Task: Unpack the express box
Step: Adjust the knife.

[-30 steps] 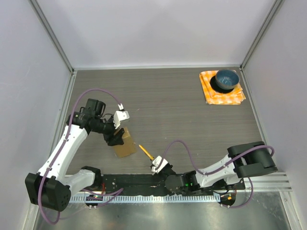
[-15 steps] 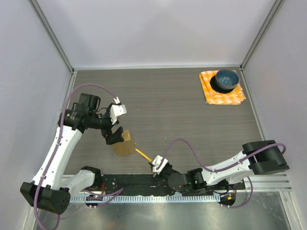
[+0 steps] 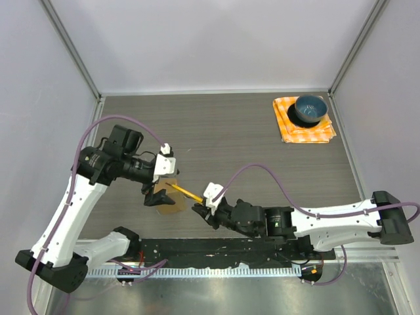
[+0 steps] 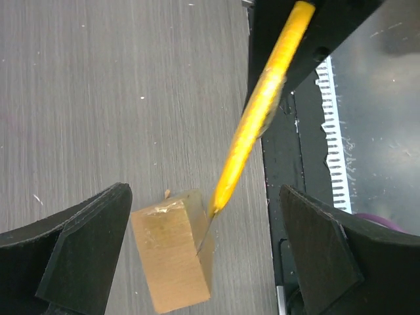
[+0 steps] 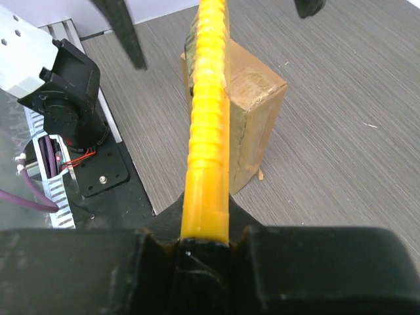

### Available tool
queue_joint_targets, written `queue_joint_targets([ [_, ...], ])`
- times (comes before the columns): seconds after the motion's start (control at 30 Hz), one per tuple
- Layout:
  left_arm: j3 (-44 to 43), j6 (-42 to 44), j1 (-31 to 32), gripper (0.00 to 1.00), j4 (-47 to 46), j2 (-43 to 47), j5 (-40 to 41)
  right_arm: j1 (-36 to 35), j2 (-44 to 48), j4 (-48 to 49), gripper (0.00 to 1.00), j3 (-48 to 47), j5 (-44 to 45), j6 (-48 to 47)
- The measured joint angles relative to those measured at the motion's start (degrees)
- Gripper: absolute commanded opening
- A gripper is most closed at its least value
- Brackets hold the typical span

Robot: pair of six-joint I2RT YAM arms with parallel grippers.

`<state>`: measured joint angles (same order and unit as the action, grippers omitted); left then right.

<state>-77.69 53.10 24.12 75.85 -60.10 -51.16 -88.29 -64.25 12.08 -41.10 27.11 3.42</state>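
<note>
The express box (image 3: 173, 203), a small brown carton, stands on end on the wooden table near its front left. It shows in the left wrist view as the express box (image 4: 172, 256) and in the right wrist view as the express box (image 5: 256, 105). My left gripper (image 3: 161, 186) hovers over it, open; its fingers (image 4: 79, 252) stand wide on both sides without touching it. My right gripper (image 3: 205, 211) is shut on a yellow cutter (image 3: 186, 193). The cutter (image 5: 209, 125) reaches over the box, and the thin blade (image 4: 205, 235) of the cutter (image 4: 259, 108) is in the air between my left gripper's open fingers.
A blue bowl (image 3: 310, 109) sits on an orange checked cloth (image 3: 287, 128) at the back right corner. The black mounting plate (image 3: 197, 252) and a toothed rail run along the near edge. Grey walls close in the table on three sides.
My left gripper opened and let go of the box, which now stands on the table. My right arm swung left and forward, lifting the cutter towards my left gripper.
</note>
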Motion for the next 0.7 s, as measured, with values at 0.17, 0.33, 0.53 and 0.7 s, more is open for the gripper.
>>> queue_joint_targets([
  [0.17,0.04,0.13,3.78,0.63,0.85,-0.04,2.23,2.54,-0.28,-5.25,0.01,-2.71,-5.88,-0.55],
  [0.33,-0.17,1.57,4.57,0.12,1.33,-1.33,3.78,3.61,-0.48,-9.27,0.01,-4.24,-9.11,-1.03],
  [0.53,-0.2,3.13,5.73,0.0,3.58,-1.46,5.22,5.14,-0.92,-13.99,0.07,-6.82,-9.75,-1.53],
  [0.7,0.46,-0.39,5.95,0.0,3.32,-0.31,4.85,5.35,-0.5,-13.38,0.57,-7.34,-8.22,-3.32],
])
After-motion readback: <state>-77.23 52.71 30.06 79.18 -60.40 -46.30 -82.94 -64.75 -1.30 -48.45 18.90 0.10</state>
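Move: The yellow knife hangs in the air, still gripped at its rear end by the right hand, its bladed front end already between the left hand's open fingers. Its middle lies about 6 cm to the right of the left hand, 2 cm back and 3 cm lower; the box stands some 18 cm below that hand, about 3 cm ahead and 2 cm left. From the right hand, the knife's middle is about 5 cm left, 2 cm ahead and 3 cm higher. The left hand eases about 2 cm back and 1.5 cm down, tipping its fingers slightly lower while they close from wide open to nearly shut and pinch the knife's yellow front end, just behind the blade. The right hand holds the rear end almost in place, its fingers dipping some 10 degrees, then edges about 1.5 cm forward, and only once the left has its grip does it begin to open and let go. ##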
